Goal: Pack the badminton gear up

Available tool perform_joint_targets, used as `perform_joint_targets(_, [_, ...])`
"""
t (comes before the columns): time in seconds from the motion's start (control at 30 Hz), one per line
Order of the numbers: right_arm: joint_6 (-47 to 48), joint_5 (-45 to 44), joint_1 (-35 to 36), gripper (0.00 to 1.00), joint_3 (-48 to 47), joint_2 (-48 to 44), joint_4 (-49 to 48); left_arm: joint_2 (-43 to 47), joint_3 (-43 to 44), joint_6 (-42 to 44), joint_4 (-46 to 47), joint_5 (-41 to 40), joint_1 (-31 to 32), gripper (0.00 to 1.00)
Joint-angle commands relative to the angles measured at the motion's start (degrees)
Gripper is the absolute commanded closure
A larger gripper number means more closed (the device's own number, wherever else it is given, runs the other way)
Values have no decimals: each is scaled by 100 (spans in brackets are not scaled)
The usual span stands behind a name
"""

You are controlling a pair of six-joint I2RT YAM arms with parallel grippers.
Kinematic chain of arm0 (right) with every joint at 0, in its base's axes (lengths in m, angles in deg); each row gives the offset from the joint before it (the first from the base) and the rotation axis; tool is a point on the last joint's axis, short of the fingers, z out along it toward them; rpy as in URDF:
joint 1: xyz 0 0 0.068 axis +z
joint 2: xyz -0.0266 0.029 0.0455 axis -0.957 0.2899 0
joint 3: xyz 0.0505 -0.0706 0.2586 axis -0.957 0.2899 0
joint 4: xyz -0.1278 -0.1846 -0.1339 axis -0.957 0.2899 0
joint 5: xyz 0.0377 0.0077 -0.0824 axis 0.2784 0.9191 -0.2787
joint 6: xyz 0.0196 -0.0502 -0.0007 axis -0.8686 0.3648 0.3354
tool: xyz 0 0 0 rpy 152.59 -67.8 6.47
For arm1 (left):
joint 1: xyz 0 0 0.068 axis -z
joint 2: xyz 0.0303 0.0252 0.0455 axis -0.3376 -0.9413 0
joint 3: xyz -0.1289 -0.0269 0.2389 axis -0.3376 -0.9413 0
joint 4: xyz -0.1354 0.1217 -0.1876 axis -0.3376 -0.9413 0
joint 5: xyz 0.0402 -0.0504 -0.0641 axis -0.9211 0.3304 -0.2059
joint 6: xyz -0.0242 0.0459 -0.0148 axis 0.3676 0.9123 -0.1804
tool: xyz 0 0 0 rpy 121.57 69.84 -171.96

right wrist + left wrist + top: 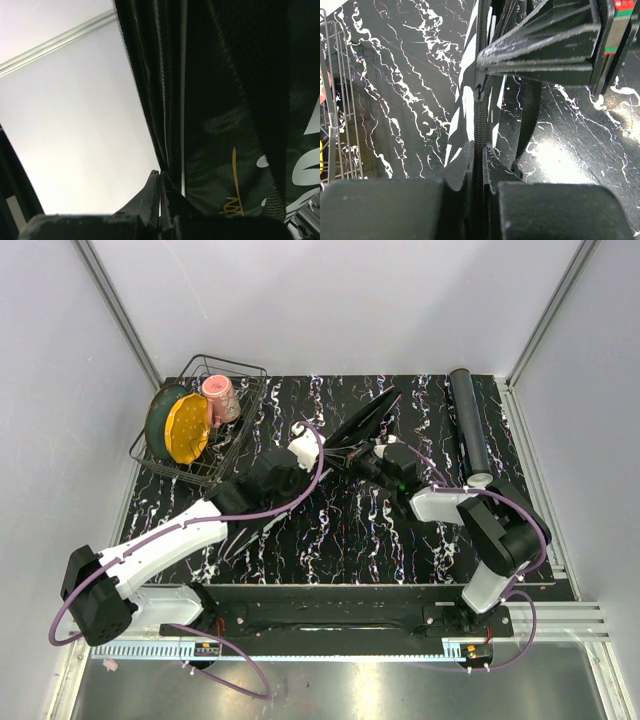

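The black bag (pixel 362 420) stands on its edge at mid-table, white lettering on its side (pixel 468 107). My left gripper (pixel 338 452) is shut on the bag's zipper seam, with the zipper running between its fingertips (pixel 479 150). From the other side, my right gripper (pixel 372 452) meets the same seam. Its jaws (pixel 160 174) are pressed fully together against the zipper line, beside the dark fabric with gold script (pixel 225 150). The long black tube (pixel 468 425) lies on the table at the right. The racket and shuttlecocks are out of view.
A wire basket (pixel 235 455) at the back left holds yellow (pixel 187 428) and green plates and a pink cup (pixel 220 398). Its wires show at the left of the left wrist view (pixel 340 100). White walls enclose the marbled black table.
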Motion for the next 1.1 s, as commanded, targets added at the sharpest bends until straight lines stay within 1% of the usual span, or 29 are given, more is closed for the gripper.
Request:
perform_joint_targets(0.0, [-288, -391, -435, 100, 70, -169, -691, 237, -121, -73, 185, -302, 15, 100])
perform_joint_targets(0.13, [-165, -251, -910, 100, 184, -502, -375, 263, -139, -73, 194, -312, 15, 100])
perform_joint_targets(0.23, [-68, -58, -1358, 100, 141, -495, -279, 272, -147, -73, 194, -285, 7, 100])
perform_joint_targets(0.27, [106, 13, -1533, 100, 80, -477, -174, 272, -147, -73, 194, -285, 7, 100])
perform_joint_targets(0.33, [300, 319, -2043, 100, -130, -241, -41, 316, -165, -64, 203, -285, 7, 100])
perform_joint_targets(0.37, [371, 382, -2219, 100, -149, -144, -102, 325, -182, -64, 203, -285, 15, 100])
perform_joint_targets(0.4, [398, 444, -2560, 100, -193, -21, -172, 368, -191, -64, 194, -303, 15, 100])
perform_joint_targets(0.47, [600, 742, -2843, 100, -465, 322, -164, 421, -209, -64, 220, -320, 15, 100])
perform_joint_targets(0.5, [661, 882, -3097, 100, -553, 410, -138, 456, -235, -47, 229, -346, 15, 100])
perform_joint_targets(0.57, [1116, 1259, -3239, 100, -1166, 770, 47, 465, -244, -29, 238, -356, 7, 100])
perform_joint_targets(0.6, [1475, 2062, -3266, 100, -1552, 919, 247, 474, -253, -20, 255, -355, 15, 100])
perform_joint_targets(0.63, [2680, 2305, -3118, 100, -2321, 1008, 1563, 474, -253, -11, 264, -321, 15, 100])
perform_joint_targets(0.67, [3162, 2247, -2978, 100, -2399, 887, 1837, 431, -227, -11, 264, -277, 15, 100])
perform_joint_targets(0.7, [3645, 2194, -2828, 100, -2373, 738, 1858, 422, -200, -3, 264, -207, 15, 100])
perform_joint_targets(0.73, [4738, 1985, -2557, 92, -2390, 371, 2797, 413, -183, -11, 264, -171, 15, 100])
perform_joint_targets(0.77, [5140, 1678, -2441, 81, -2356, 176, 3259, 395, -183, -11, 247, -162, 15, 100])
perform_joint_targets(0.8, [5518, 1379, -2327, 67, -2312, 8, 3560, 413, -174, -20, 238, -162, 15, 100])
perform_joint_targets(0.83, [6175, 1333, -2256, 62, -2285, -263, 4033, 413, -165, -20, 247, -153, 15, 100])
perform_joint_targets(0.87, [6494, 1280, -2125, 57, -2259, -388, 4211, 413, -165, -11, 247, -145, 15, 100])
perform_joint_targets(0.9, [6863, 1575, -2063, 48, -2250, -572, 4292, 413, -165, 15, 229, -110, 15, 100])
perform_joint_targets(0.93, [7685, 1665, -2010, 44, -2363, -608, 4727, 413, -165, 15, 221, -92, 15, 100])
perform_joint_targets(0.97, [8145, 1692, -1818, 43, -2521, -600, 5210, 421, -156, 15, 220, -66, 15, 100])
perform_joint_targets(1.03, [9277, 1640, -1659, 43, -2898, -582, 6177, 421, -130, 32, 203, 40, 15, 100])
perform_joint_targets(1.07, [9553, 1622, -1597, 43, -2892, -626, 6234, 421, -112, 50, 185, 84, 15, 100])
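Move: The right hand already pinches the racket bag's zip slider; the bag's far end, where the zip leads, lies about 13 cm ahead, 15 cm to its right and some 4 cm lower. The left hand's pinch on the closed zip is roughly 5 cm back and 3 cm left of the right hand; the black tube lies 6 cm ahead and 34 cm right, 12 cm lower. From the left hand, the bag's far end is about 18 cm ahead and 18 cm right, 4 cm lower. While the left keeps its pinch, the right draws the slider right-forward, sweeps about 25 cm, then opens and backs halfway. ##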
